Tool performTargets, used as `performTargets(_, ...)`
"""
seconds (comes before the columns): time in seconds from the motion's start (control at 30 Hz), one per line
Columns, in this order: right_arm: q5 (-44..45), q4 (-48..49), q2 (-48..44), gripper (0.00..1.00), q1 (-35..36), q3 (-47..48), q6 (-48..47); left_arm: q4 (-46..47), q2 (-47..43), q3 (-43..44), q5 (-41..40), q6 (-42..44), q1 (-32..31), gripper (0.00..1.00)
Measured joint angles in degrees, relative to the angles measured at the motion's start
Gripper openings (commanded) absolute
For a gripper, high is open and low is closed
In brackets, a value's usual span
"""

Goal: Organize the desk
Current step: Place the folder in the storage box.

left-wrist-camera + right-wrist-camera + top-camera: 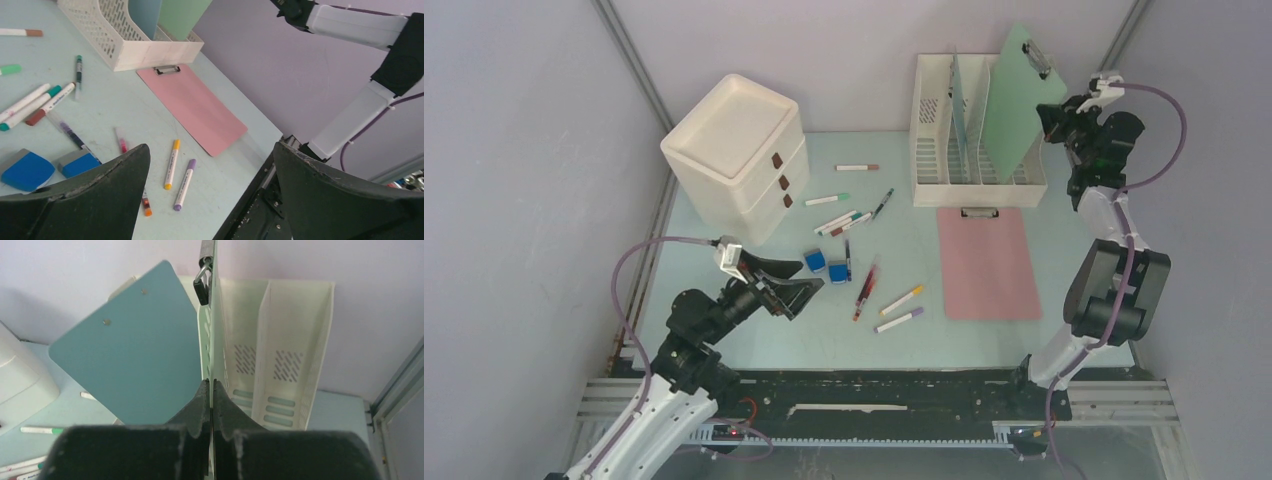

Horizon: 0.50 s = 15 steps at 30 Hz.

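The mint-green desk (904,330) carries several scattered markers (844,222), two blue erasers (815,261) and a pink clipboard (987,263) lying flat. My right gripper (1056,118) is shut on the edge of a green clipboard (1016,100) and holds it tilted in the cream file rack (934,150); in the right wrist view the board (214,315) runs edge-on between my shut fingers (202,400). A blue clipboard (130,350) stands in a neighbouring slot. My left gripper (796,285) is open and empty, high above the desk left of the erasers.
A cream drawer unit (736,155) stands at the back left. A yellow marker (172,163) and a purple marker (184,183) lie near the front. The black slotted rail (874,395) runs along the front edge. Purple-grey walls close in on three sides.
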Motion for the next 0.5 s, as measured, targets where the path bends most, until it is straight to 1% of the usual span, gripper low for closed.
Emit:
performTargets(0.13, -0.4, 0.9, 1.2, 0.00, -0.3, -2.9, 0.3, 2.1, 2.7, -0.2, 2.5, -0.9, 0.0, 1.00)
performTargets(0.27, -0.8, 1.2, 2.1, 0.00, -0.3, -3.3, 0.3, 3.6, 4.6, -0.2, 4.0, -1.9, 0.0, 1.00)
performTargets(0.3, -1.0, 1.2, 2.2, 0.02, -0.3, -3.3, 0.3, 4.0, 4.9, -0.2, 4.1, -2.0, -0.2, 1.00)
performTargets(0.33, -1.2, 1.1, 2.3, 0.07, -0.3, -3.3, 0.3, 4.5, 5.2, -0.3, 4.2, -2.3, -0.4, 1.00)
performTargets(0.5, -2.3, -1.1, 2.3, 0.38, -0.3, -3.3, -0.4, 6.7, 7.0, -1.4, 3.4, -2.6, -3.6, 1.00)
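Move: The green folder, still pinched by its near edge in the right hand, is bound for the storage box's third compartment from the left. The middle of that compartment lies about 8 cm ahead of this hand, 2 cm left and 22 cm below. The blue folder stands some 9 cm to the left of that compartment. The pink folder lies flat on the table, about 20 cm back from the hand, 5 cm left and 32 below. From the left hand, the compartment is roughly 42 cm ahead, 50 right and 13 below. The green folder is lowered about 5 cm into its compartment by the right hand, which sinks almost straight down, fast at first and then easing, with the fingers tipping down a little. Near the bottom the pinch opens about a quarter, one finger on each side of the folder's edge. The left hand, empty and wide open, drifts some 3 cm right. ##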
